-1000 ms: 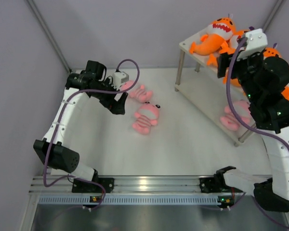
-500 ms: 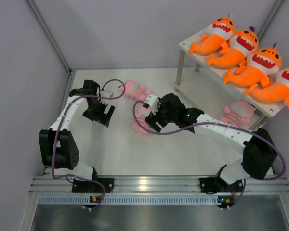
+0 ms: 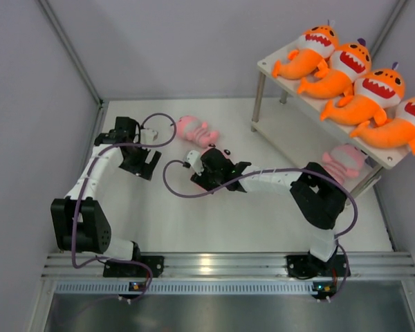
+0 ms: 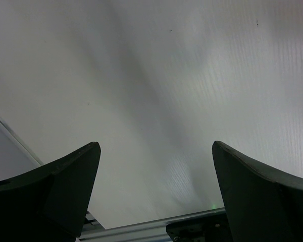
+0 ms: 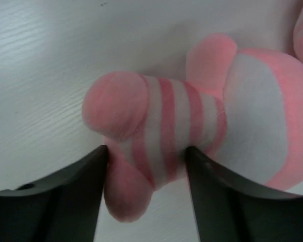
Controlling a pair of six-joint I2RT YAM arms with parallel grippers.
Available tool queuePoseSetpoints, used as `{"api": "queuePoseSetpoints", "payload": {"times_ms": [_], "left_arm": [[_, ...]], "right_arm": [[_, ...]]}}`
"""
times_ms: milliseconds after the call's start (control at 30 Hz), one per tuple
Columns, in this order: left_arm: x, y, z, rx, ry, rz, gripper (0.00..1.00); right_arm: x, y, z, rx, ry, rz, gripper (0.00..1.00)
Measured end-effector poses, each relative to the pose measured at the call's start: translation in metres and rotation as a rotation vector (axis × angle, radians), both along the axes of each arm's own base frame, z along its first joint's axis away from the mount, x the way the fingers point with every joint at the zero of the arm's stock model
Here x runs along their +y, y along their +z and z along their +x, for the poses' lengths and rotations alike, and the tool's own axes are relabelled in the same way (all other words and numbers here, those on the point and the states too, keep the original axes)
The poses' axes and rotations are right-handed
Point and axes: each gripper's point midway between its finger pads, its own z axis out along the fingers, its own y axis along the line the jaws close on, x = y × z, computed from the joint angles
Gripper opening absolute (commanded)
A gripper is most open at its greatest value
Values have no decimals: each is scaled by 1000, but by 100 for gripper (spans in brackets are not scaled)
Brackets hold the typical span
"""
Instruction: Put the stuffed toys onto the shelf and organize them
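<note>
Several orange shark stuffed toys (image 3: 340,69) lie in a row on the top board of the shelf (image 3: 268,65). One pink striped plush (image 3: 344,160) sits on the lower board. Another pink plush (image 3: 194,129) lies on the table at the back. A third pink striped plush (image 5: 192,121) lies mid-table, mostly hidden under my right gripper (image 3: 203,169) in the top view. In the right wrist view my right gripper (image 5: 146,166) is closing on its striped body, both fingers touching it. My left gripper (image 3: 144,162) hangs open over bare table, nothing between its fingers (image 4: 65,186).
The shelf's grey legs (image 3: 258,104) stand at the back right. Grey walls close the table on the left and behind. The aluminium rail (image 3: 207,266) with both arm bases runs along the near edge.
My right arm swung from the shelf down to the mid-table pink plush and its jaws narrowed onto it. My left gripper drew back to the left, staying open.
</note>
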Motion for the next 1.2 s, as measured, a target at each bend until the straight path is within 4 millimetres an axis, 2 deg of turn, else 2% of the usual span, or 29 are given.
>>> {"api": "queuePoseSetpoints", "payload": {"times_ms": [67, 100, 167, 267, 367, 433, 633, 733, 800, 933, 1033, 1100, 1200], "left_arm": [[-1, 0, 0, 0, -4, -3, 99], [-1, 0, 0, 0, -5, -4, 99], [-1, 0, 0, 0, -5, -7, 99], [-1, 0, 0, 0, -6, -9, 99], [-1, 0, 0, 0, -7, -9, 99], [-2, 0, 0, 0, -10, -10, 99], [-2, 0, 0, 0, -15, -16, 99], [-3, 0, 0, 0, -17, -19, 99], [-3, 0, 0, 0, -17, -21, 99], [-4, 0, 0, 0, -18, -21, 99], [-3, 0, 0, 0, -20, -20, 99], [-3, 0, 0, -1, -21, -20, 99], [-3, 0, 0, -1, -20, -20, 99]], "right_arm": [[-1, -3, 9, -29, -28, -28, 32], [-1, -3, 13, -45, -44, -38, 13], [-3, 0, 17, -73, -69, -52, 0], [-11, 4, 20, -104, -111, -84, 0], [-28, 15, 21, -131, -157, -141, 0], [-45, 35, 23, -171, -200, -175, 0], [-84, 126, 29, -338, -275, -179, 0], [-106, 146, 38, -396, -310, -209, 0], [-124, 148, 52, -418, -343, -244, 0], [-186, 134, 89, -422, -458, -354, 0], [-224, 128, 117, -426, -545, -400, 0], [-241, 123, 131, -425, -579, -420, 0], [-252, 111, 148, -411, -590, -447, 0]]}}
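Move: The striped pink toy lies right under and between the right fingers, its middle roughly 2 cm ahead, 2 cm to the right and 2 cm below. The other pink toy is some 15 cm ahead and 3 cm left; the lower shelf's far-left corner is about 16 cm ahead and 16 cm right; the shelved pink toy is about 4 cm ahead and 43 cm right. From the left hand, the striped toy is about 20 cm right, level, and 9 cm lower. Forward a couple of centimetres at first, the right hand shuts its fingers to pinch the toy's striped body. It then lifts the toy some 15 cm while starting rightwards, and sweeps it right and forward (about 25 cm right, 15 cm forward in all) towards the far-left end of the lower shelf, sinking a few centimetres at the end, the wrist turning clockwise roughly 35 degrees. ##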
